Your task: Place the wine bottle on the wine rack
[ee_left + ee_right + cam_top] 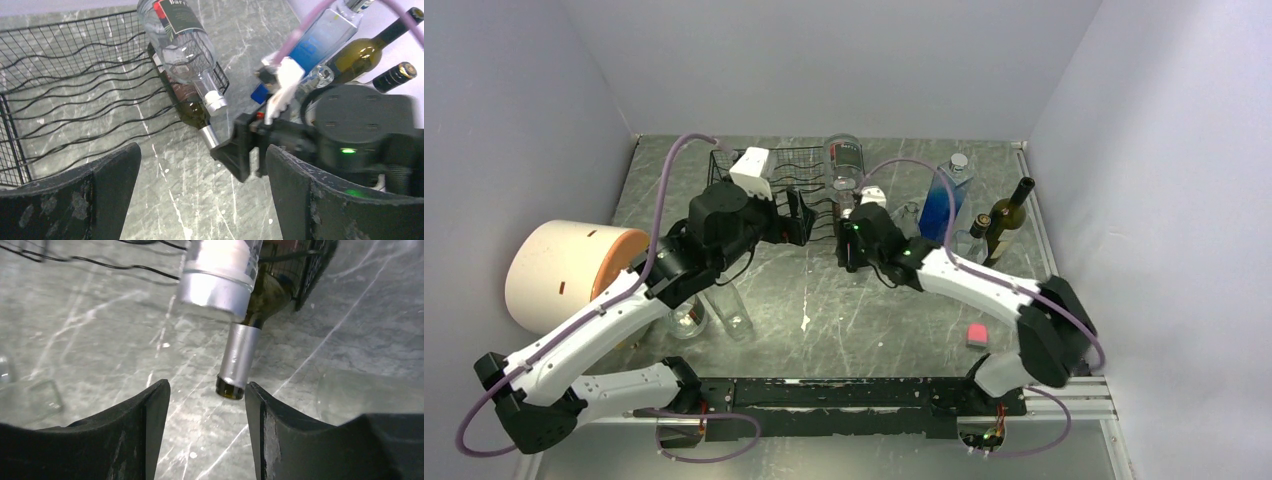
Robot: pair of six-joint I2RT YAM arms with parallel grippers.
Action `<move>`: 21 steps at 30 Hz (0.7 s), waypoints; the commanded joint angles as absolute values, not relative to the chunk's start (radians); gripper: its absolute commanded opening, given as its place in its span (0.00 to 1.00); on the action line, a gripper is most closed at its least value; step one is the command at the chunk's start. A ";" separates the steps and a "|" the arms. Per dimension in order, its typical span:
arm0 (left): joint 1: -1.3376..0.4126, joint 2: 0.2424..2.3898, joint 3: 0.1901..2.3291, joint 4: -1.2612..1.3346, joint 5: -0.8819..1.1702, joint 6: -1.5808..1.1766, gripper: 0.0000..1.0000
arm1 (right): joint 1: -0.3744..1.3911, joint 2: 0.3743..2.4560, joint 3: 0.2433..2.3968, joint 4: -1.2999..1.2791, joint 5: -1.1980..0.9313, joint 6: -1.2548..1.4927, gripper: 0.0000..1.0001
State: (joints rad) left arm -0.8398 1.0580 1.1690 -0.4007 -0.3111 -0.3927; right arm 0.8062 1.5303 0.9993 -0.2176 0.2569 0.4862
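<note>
The black wire wine rack (789, 180) stands at the back of the table. A dark wine bottle (196, 113) with a silver foil neck (240, 356) lies in the rack's lower tier at its right end, neck poking out toward me. A clear bottle (180, 45) lies on the tier above it. My right gripper (206, 387) is open just in front of the dark bottle's mouth, which shows between the fingertips, nearer the right one. My left gripper (202, 155) is open and empty, hovering in front of the rack, left of the right gripper (850, 240).
A blue bottle (944, 200), an olive-green wine bottle (1004, 222) and a clear bottle with a dark neck (972, 240) stand at the back right. A white and orange cylinder (569, 270) lies at the left. Clear glasses (729, 312) sit near the left arm. A pink block (977, 335) lies front right.
</note>
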 commanded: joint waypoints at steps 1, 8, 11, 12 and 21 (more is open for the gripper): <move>-0.842 1.005 1.157 -0.332 -0.276 -0.323 0.99 | 0.805 1.343 0.937 -0.164 0.230 0.419 0.61; -0.843 0.960 1.150 -0.324 -0.290 -0.306 0.99 | 0.805 1.135 1.012 -0.269 0.364 0.379 0.61; -0.842 0.956 1.153 -0.328 -0.255 -0.297 0.99 | 0.805 1.098 1.097 -0.323 0.455 0.373 0.61; -0.843 0.956 1.155 -0.330 -0.246 -0.300 0.99 | 0.805 1.092 1.121 -0.344 0.481 0.375 0.61; -0.842 0.938 1.131 -0.325 -0.208 -0.347 0.99 | 0.798 1.117 1.253 -0.550 0.736 0.404 0.65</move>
State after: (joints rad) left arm -0.8398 0.9581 1.1515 -0.3550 -0.2512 -0.3279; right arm 0.8062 1.1007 1.2228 -0.4126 0.5755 0.3920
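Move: The dark wine bottle already lies in the rack's lower right slot, its neck loose some 5 cm under the right hand's open fingers; its middle is about 11 cm ahead and 6 cm below. The labelled clear bottle lies on the tier above, 15 cm ahead and some 5 cm up. The empty clear bottle stands 10 cm to the hand's right and 3 cm ahead, the blue bottle 16 cm right and 8 cm ahead. From the left hand the wine bottle is about 15 cm ahead, 8 cm right and 27 cm down. The right hand, already clear of the wine bottle's neck, climbs fast, some 23 cm straight up at first and then also swinging about 8 cm to its right, away from the rack's front and towards the side where the clear and blue bottles stand. Its fingers stay part-open while the wrist tips them up by about 25 degrees and turns somewhat clockwise, and the left hand, open and empty, lifts about 3.5 cm and draws back slightly. ##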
